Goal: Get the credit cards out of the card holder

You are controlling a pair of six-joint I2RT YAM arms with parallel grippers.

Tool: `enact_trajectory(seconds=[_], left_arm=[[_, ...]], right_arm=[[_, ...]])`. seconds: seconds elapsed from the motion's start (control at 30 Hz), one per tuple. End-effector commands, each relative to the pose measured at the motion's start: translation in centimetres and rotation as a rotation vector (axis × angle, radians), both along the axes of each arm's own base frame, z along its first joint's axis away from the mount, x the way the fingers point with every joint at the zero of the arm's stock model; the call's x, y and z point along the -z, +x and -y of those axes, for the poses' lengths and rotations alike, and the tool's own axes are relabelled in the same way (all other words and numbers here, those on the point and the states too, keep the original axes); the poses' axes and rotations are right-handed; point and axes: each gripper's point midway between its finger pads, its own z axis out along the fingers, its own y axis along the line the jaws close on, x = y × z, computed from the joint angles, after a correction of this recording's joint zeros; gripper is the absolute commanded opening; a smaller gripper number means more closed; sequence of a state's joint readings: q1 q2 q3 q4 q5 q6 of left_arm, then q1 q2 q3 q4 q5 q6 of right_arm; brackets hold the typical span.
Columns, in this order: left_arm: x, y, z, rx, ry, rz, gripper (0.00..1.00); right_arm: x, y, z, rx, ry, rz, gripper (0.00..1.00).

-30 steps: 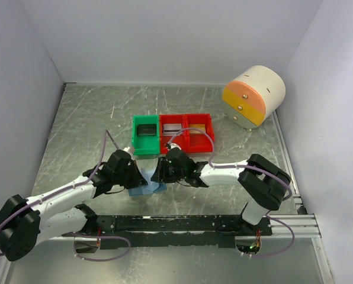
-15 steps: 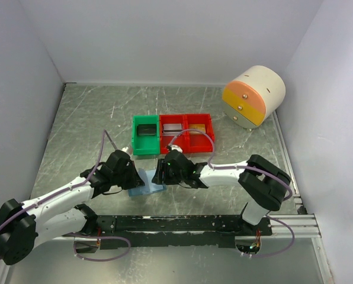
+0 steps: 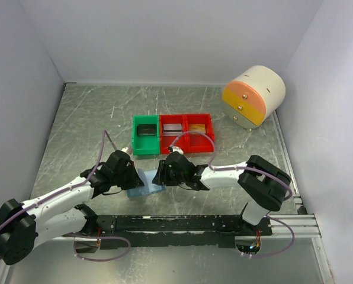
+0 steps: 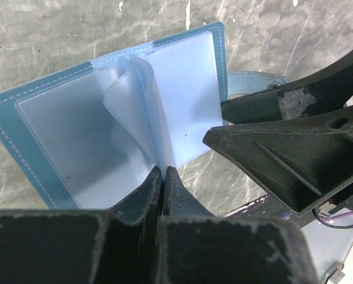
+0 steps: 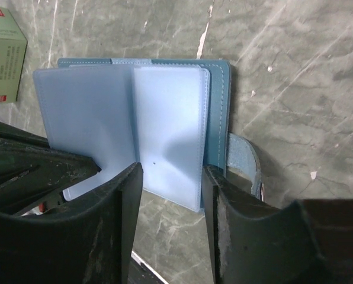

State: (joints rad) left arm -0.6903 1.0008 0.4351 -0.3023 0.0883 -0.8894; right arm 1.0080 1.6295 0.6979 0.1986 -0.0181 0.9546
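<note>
The slate-blue card holder (image 3: 147,184) lies open on the table between both arms, its light-blue clear sleeves (image 4: 135,112) fanned up. My left gripper (image 4: 163,170) (image 3: 133,177) is shut on the lower edge of one sleeve. My right gripper (image 5: 170,174) (image 3: 161,175) stands open over the near edge of the holder's right half (image 5: 170,130), with that edge between its fingers. The sleeves facing the cameras look empty. A dark grey credit card (image 3: 145,129) lies in the green bin (image 3: 136,144).
Two red bins (image 3: 186,142) with flat items stand beside the green one behind the holder. A cream-and-orange drawer unit (image 3: 253,96) sits at the back right. A small cream box (image 5: 3,56) lies left of the holder. The holder's snap strap (image 5: 247,163) sticks out rightwards.
My right gripper's jaws have spread wider and let the card holder's right half settle flat. The left gripper has kept its hold on the sleeve.
</note>
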Motion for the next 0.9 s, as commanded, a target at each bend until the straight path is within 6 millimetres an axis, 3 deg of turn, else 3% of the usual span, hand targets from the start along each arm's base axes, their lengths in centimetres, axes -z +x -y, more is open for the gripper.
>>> enact_trajectory(seconds=[0.0,0.17,0.3,0.5,0.63,0.73,0.87], left_arm=[[-0.2,0.3,0.3,0.018,-0.002,0.022,0.07],[-0.2,0.2,0.6,0.028,-0.017,0.021,0.07],[-0.4,0.2,0.7,0.031,-0.02,0.025,0.07],[-0.7,0.2,0.8,0.032,-0.032,0.031,0.07],[-0.8,0.3,0.8,0.031,-0.034,0.033,0.07],[-1.1,0.3,1.1,0.046,-0.045,0.043,0.07],[-2.0,0.6,1.5,0.075,-0.056,0.077,0.09]], right_arm=[[0.1,-1.0,-0.8,-0.017,0.076,-0.037,0.41],[-3.6,-0.8,-2.8,-0.066,0.231,0.014,0.3],[-4.9,-0.5,-3.6,-0.08,0.263,0.027,0.29],[-4.0,-0.2,-3.8,-0.071,0.228,0.009,0.26],[-3.3,0.3,-3.6,-0.059,0.181,0.018,0.12],[-2.9,1.1,-2.2,-0.005,0.105,0.045,0.0],[-2.6,1.8,0.6,0.08,0.011,0.077,0.0]])
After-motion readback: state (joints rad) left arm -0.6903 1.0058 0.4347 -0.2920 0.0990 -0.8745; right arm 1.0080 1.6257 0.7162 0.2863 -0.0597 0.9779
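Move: About 1 cm to the right of the open right fingers and 1 cm ahead runs the free edge of the clear sleeve lying on the card holder's right cover, roughly 1 cm below them. The strap lies some 4 cm right, level with this hand and 2 cm lower; the holder's middle is about 4 cm left, also 2 cm down. From the left hand, which still pinches another sleeve, that free edge lies about 6 cm right, 1 cm ahead and 2 cm lower. Sweeping left and up off the right cover with a slight initial draw back, the right hand travels about 3 cm each way while its left side tips up some 10 degrees. Its half-open fingers narrow on the way, then shut and pinch the clear sleeve's free edge; the hand then eases about 1 cm back right and down. The left hand stays put, keeping its pinch. ##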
